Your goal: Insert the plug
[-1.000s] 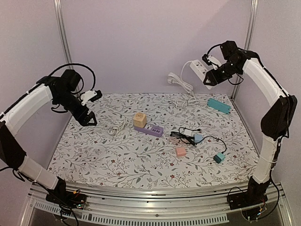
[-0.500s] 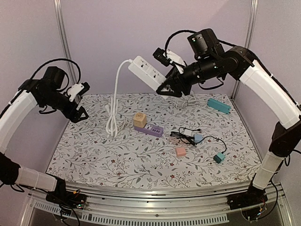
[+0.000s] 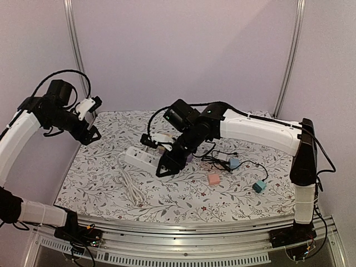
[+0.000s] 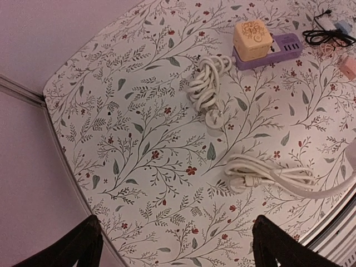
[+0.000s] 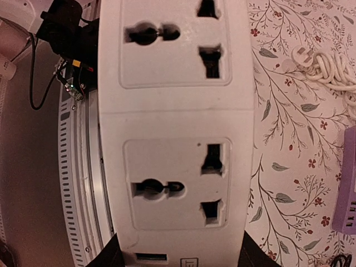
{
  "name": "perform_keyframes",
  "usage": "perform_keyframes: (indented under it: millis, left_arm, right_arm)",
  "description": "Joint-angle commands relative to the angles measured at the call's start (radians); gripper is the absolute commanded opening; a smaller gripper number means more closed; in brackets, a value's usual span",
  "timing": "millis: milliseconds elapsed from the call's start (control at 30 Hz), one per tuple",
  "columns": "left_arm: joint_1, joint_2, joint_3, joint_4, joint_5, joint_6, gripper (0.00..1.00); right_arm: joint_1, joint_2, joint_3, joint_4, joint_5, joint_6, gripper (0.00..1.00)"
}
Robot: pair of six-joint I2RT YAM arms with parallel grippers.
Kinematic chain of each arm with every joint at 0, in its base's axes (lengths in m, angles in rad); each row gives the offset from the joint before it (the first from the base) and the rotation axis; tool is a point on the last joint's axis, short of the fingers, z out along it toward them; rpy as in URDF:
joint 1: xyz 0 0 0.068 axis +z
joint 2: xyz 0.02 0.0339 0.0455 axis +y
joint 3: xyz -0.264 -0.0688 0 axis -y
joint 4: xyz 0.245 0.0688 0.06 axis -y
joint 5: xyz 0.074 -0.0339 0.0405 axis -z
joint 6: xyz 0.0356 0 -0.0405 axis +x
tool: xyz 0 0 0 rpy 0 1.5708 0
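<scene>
My right gripper is shut on one end of a white power strip, held low over the table left of the middle. In the right wrist view the strip fills the frame, two sockets facing up, with my dark fingers at either side of its near end. A white plug on a coiled white cord lies on the cloth; it also shows beyond the strip. My left gripper hangs open at the far left, its jaws wide over bare cloth.
The strip's own white cord trails toward the front; its bundled part lies near my left gripper. A purple strip carries a yellow cube. A pink cube, a teal adapter and a black cable sit right of the middle.
My right arm swung from the back right, across and down to the table's left middle, carrying the white power strip. My left arm drew back slightly and stays open.
</scene>
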Motion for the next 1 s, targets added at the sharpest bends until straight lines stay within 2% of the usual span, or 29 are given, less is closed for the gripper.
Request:
perform_keyframes:
  millis: [0,200,300,467,567,667,733,833,967]
  left_arm:
    - [0.010,-0.003,-0.022,0.016,0.004,0.011,0.94]
    - [-0.004,0.019,-0.021,-0.014,0.098,0.027,0.94]
    - [-0.010,0.026,-0.017,-0.026,0.141,0.030,0.94]
    - [-0.015,0.037,-0.007,-0.044,0.125,0.041,0.94]
    - [-0.015,0.039,-0.009,-0.055,0.133,0.047,0.94]
    - [-0.017,0.043,-0.017,-0.070,0.155,0.057,0.94]
    - [-0.017,0.046,-0.018,-0.074,0.161,0.061,0.94]
    - [-0.017,0.057,-0.008,-0.077,0.158,0.066,0.94]
    - [-0.021,0.080,0.002,-0.076,0.167,0.067,0.94]
  right_arm:
    - [-0.007,-0.009,-0.165,0.064,0.028,-0.021,0.00]
    - [-0.009,-0.024,-0.317,-0.006,0.144,-0.105,0.00]
    - [-0.002,-0.034,-0.382,0.007,0.220,-0.155,0.07]
    - [0.006,-0.059,-0.465,0.055,0.360,-0.256,0.18]
    - [0.005,-0.079,-0.532,0.093,0.361,-0.350,0.35]
    - [0.005,-0.107,-0.577,0.131,0.358,-0.443,0.65]
    - [0.004,-0.132,-0.599,0.164,0.375,-0.475,0.81]
    - [0.005,-0.176,-0.618,0.211,0.432,-0.493,0.90]
    - [-0.007,-0.239,-0.620,0.239,0.474,-0.481,0.93]
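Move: The right gripper already holds the white power strip in the air. The bare patch of table for it lies about 12 cm to this hand's right, level fore and aft, and some 18 cm below. The pink cube is about 8 cm ahead and 16 cm right, the purple strip some 21 cm ahead and 1 cm right, the white cord bundle about 5 cm ahead and 16 cm left. From the left hand, that patch lies roughly 43 cm right, 10 cm back and 25 cm down. Lower the right gripper about 16 cm and carry it some 12 cm to the right, bringing the gripped white strip down onto the bare table on the near side of the purple strip. Swing the fingers nearly 30 degrees to point more steeply down on the way, then open them wide to let go and lift about 2 cm clear. Let the open left gripper drift 2 to 3 cm right and down. ##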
